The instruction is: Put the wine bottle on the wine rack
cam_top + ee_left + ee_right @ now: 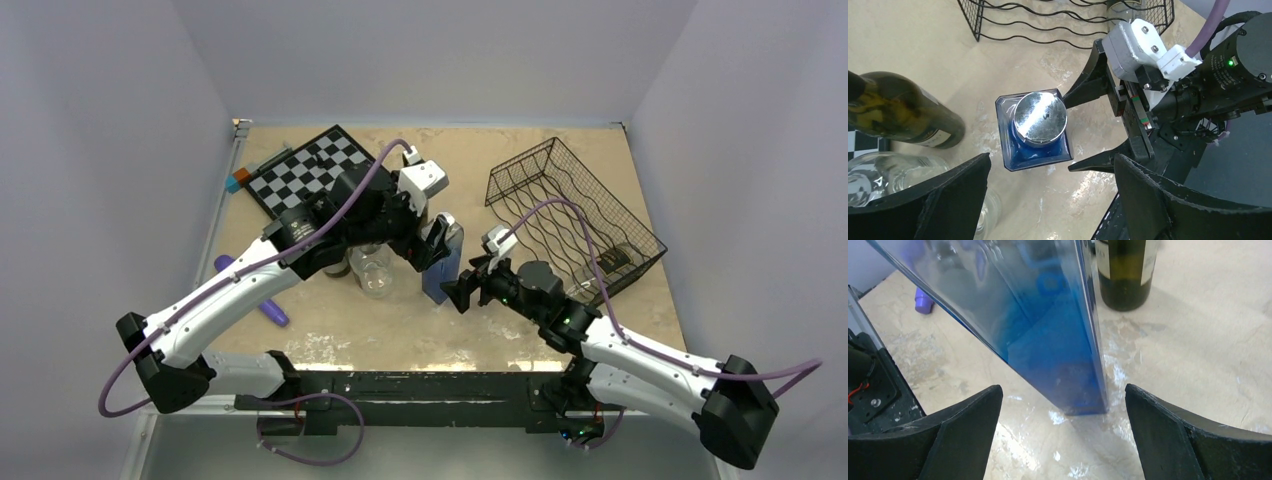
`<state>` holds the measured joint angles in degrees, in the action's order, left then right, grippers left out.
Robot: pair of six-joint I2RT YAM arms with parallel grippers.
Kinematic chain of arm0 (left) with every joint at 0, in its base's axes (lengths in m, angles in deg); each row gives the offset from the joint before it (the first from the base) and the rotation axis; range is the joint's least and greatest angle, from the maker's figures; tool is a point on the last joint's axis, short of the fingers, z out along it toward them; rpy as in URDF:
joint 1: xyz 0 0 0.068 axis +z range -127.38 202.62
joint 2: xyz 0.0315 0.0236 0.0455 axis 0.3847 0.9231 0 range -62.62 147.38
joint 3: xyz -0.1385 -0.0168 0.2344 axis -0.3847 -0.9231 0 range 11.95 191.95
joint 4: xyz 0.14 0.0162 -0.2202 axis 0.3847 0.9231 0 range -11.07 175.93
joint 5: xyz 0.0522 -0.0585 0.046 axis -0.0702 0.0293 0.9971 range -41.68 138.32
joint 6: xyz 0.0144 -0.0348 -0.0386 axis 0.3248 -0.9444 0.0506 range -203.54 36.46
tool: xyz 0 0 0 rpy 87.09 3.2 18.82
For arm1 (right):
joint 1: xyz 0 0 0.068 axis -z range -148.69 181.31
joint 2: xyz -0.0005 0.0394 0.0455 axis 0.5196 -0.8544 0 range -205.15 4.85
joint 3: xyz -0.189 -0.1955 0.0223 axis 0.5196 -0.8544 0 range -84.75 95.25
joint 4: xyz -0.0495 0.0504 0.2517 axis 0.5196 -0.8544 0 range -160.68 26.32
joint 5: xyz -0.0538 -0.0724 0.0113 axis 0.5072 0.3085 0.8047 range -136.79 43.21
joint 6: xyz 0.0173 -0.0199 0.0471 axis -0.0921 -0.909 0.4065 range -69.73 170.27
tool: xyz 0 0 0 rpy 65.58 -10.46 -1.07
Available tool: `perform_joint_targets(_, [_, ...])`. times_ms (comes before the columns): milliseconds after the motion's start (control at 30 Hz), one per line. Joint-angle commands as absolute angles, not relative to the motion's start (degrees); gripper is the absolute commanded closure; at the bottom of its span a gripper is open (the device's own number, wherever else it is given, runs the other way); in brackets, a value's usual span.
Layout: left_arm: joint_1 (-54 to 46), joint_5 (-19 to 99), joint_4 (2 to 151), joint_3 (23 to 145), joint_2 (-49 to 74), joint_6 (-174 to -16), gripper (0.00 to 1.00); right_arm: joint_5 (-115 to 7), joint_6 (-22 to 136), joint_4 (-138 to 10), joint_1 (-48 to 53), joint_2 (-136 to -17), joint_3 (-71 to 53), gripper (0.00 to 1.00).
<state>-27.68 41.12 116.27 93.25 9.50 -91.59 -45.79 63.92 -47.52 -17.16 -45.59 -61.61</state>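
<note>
A blue square glass bottle (pixel 443 265) with a silver cap (pixel 1040 119) stands on the table. My left gripper (pixel 437 243) hovers above it, open and empty (pixel 1053 200), with the cap just beyond its fingertips. My right gripper (pixel 462 290) is open partway up the bottle, one finger on each side, not touching (pixel 1063 440). A dark green wine bottle with a label (pixel 903 112) stands left of the blue one and also shows in the right wrist view (pixel 1125 275). The black wire wine rack (pixel 575 215) stands at the back right with one bottle (pixel 615 258) lying in it.
A clear glass bottle (pixel 373 268) stands beside the dark bottle. A chessboard (pixel 310 170) lies at the back left. A purple object (pixel 255 292) lies near the left arm. The rack is to the right of the blue bottle.
</note>
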Motion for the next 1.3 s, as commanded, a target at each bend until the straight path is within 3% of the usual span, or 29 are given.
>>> perform_joint_targets(0, [-27.73, 39.63, 112.90, 92.36, 11.42, -94.47, 0.04, -43.92, 66.79, -51.17, -17.21, -42.36, -62.79, 0.03])
perform_joint_targets(267, [-30.80, 48.96, 106.96, 87.29, 14.33, -97.13, 0.07, -41.01, 68.09, -54.57, -17.21, -39.44, -63.90, 0.03])
perform_joint_targets(500, [-32.22, 58.12, 96.63, 78.77, 13.25, -99.70, 0.20, -39.27, 68.85, -54.76, -17.21, -39.00, -63.79, 0.04])
perform_joint_targets(567, [-32.22, 59.92, 96.01, 77.82, 12.54, -99.44, 0.33, -38.98, 69.09, -54.52, -17.21, -39.16, -63.83, 0.05])
perform_joint_targets(667, [-32.22, 60.46, 95.40, 77.79, 11.59, -98.47, 0.66, -38.99, 69.50, -53.72, -17.21, -39.12, -64.20, 0.05])
perform_joint_targets(733, [-32.22, 59.90, 95.19, 78.85, 10.87, -97.24, 0.94, -39.11, 69.53, -53.49, -17.21, -39.19, -64.12, 0.05])
perform_joint_targets(767, [-32.22, 59.92, 95.50, 79.77, 10.60, -96.91, 1.00, -39.21, 69.42, -53.53, -17.21, -39.19, -63.98, 0.05])
perform_joint_targets(1267, [-32.16, 58.98, 111.67, 106.83, 9.41, -98.26, 1.00, -48.10, 57.17, -57.22, -17.21, -35.30, -49.41, 0.02])
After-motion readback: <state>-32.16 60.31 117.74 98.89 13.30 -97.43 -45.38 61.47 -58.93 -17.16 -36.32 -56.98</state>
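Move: The blue bottle stands upright on the table with its silver cap under the left hand, its middle about 3 cm ahead, 2 cm right and 17 cm below. Around it, counted from the bottle, the green bottle is some 12 cm farther out and 6 cm left, the near clear bottle about 14 cm left and level with it. The wine rack's middle lies some 31 cm right and 12 cm farther out. From the right hand, the blue bottle is about 5 cm ahead, 6 cm left, its middle 3 cm lower. The left hand, wide open, sinks about 9 cm over the blue bottle, easing 3 cm forward and turning some 15 degrees counter-clockwise, closes its fingers part-way on the upper body just below the cap, holds there briefly, then lifts the bottle straight up by about 11 cm. Meanwhile the right hand, still open, first backs off nearly 3 cm to the right and 2 cm down, pauses, and then rises about 6 cm as the bottle goes up, without gripping anything. ##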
